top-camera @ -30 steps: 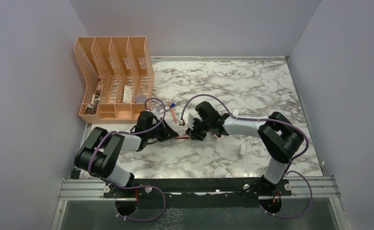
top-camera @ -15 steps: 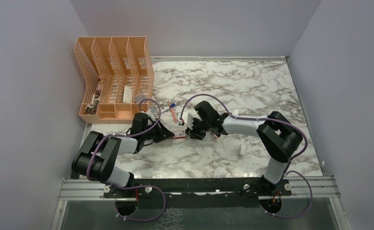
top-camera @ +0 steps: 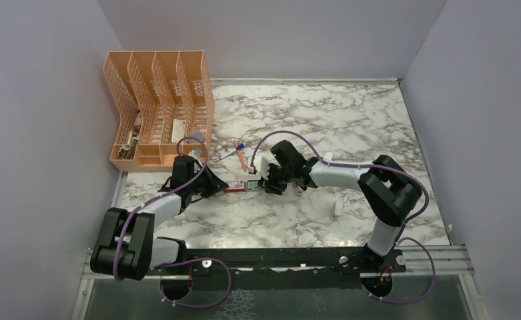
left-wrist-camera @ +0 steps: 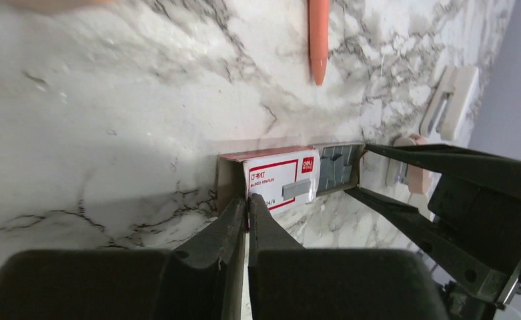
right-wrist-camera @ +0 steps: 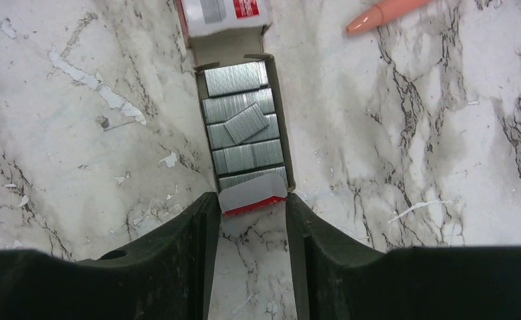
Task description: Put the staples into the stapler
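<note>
The red-and-white staple box (top-camera: 239, 186) lies between my two grippers, slid open. My left gripper (left-wrist-camera: 247, 199) is shut on the near edge of the box's sleeve (left-wrist-camera: 281, 177). The grey staples (right-wrist-camera: 244, 133) lie bare in the drawn-out tray as several strips, one loose piece askew on top. My right gripper (right-wrist-camera: 249, 200) is partly open around the tray's end, a finger against each side by the grey flap. The white stapler (left-wrist-camera: 447, 100) lies on the marble beyond the right gripper, held by neither; it shows at the right in the top view (top-camera: 337, 205).
An orange pen (top-camera: 242, 159) lies just behind the box. An orange desk organiser (top-camera: 157, 113) stands at the back left. A short pink block (left-wrist-camera: 417, 177) sits beside the right gripper's fingers. Walls close in the table on three sides.
My left gripper has pulled leftward with the sleeve, sliding it off the tray and uncovering more staples. The right gripper has stayed in place on the tray.
</note>
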You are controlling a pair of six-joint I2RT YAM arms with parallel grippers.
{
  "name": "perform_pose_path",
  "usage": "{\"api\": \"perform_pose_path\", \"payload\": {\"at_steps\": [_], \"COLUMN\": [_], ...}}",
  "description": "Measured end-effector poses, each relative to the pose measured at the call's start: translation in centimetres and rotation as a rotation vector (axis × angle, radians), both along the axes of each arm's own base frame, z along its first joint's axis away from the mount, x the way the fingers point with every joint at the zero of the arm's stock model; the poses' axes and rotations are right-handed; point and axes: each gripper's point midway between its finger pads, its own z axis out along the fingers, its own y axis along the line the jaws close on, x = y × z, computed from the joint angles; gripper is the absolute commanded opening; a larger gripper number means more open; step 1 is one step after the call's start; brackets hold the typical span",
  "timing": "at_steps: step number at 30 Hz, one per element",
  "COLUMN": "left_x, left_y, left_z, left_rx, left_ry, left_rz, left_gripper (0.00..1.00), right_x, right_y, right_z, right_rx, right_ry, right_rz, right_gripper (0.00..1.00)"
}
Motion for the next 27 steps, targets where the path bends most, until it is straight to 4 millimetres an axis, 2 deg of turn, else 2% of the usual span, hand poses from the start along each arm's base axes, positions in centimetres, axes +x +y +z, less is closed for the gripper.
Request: {"api": "perform_pose_path", "payload": {"at_steps": [4, 8, 12, 15, 17, 21, 24, 25, 26, 27], "left_x": [1.3, 2.0, 1.6, 1.6, 1.9, 2.6, 2.7, 2.6, 2.6, 2.3], "left_y": [1.5, 2.6, 3.5, 3.8, 3.7, 3.7, 3.8, 3.9, 3.9, 4.1], "left_z": [1.4, 2.5, 2.6, 3.7, 5.2, 9.7, 12.5, 13.4, 13.4, 14.5], "left_rx": [0.097, 0.170, 0.231, 0.249, 0.248, 0.240, 0.237, 0.244, 0.244, 0.245], "left_ry": [-0.003, -0.005, 0.033, 0.026, -0.008, -0.129, -0.213, -0.245, -0.245, -0.282], "left_rz": [0.043, 0.069, 0.080, 0.073, 0.071, 0.072, 0.075, 0.076, 0.076, 0.080], "left_gripper": [0.20, 0.38, 0.49, 0.55, 0.58, 0.61, 0.63, 0.63, 0.65, 0.66], "right_x": [0.5, 1.1, 1.4, 1.7, 2.0, 2.1, 1.7, 1.5, 1.4, 1.4], "right_y": [-0.2, -0.6, -0.8, -0.6, -0.5, -0.3, -0.6, -0.9, -1.2, -1.5], "right_z": [0.2, 0.3, 1.2, 3.8, 5.9, 10.8, 13.0, 13.5, 13.9, 14.1], "right_rx": [-0.006, -0.008, 0.012, 0.076, 0.136, 0.270, 0.333, 0.350, 0.361, 0.366], "right_ry": [-0.011, -0.007, 0.014, 0.014, 0.014, 0.006, 0.000, 0.005, 0.009, 0.015], "right_rz": [-0.041, -0.118, -0.205, -0.287, -0.346, -0.426, -0.445, -0.466, -0.489, -0.521], "right_gripper": [0.61, 0.75, 0.78, 0.79, 0.79, 0.80, 0.81, 0.81, 0.81, 0.82]}}
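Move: The staple sleeve lies right at the left fingers, its middle about 3 cm to their right, 1 cm ahead and 1 cm lower; the open staple tray is 9 cm to that hand's right and level. From the right hand, gripping the tray's outer end, the tray's middle is about 3 cm left and 1 cm ahead, the sleeve 9 cm left and 1 cm ahead, the coral pen some 7 cm left and 9 cm farther out, and the pink stapler about 9 cm right and 1 cm ahead. Staple sleeve and open tray are let go at their outer ends by both hands. The left fingers come off the sleeve's end, drawing left and slightly forward as they open, then climb with the tips tilting up. The right fingers widen off the tray's end, easing forward before climbing about 14 cm and turning some 30 degrees clockwise. ##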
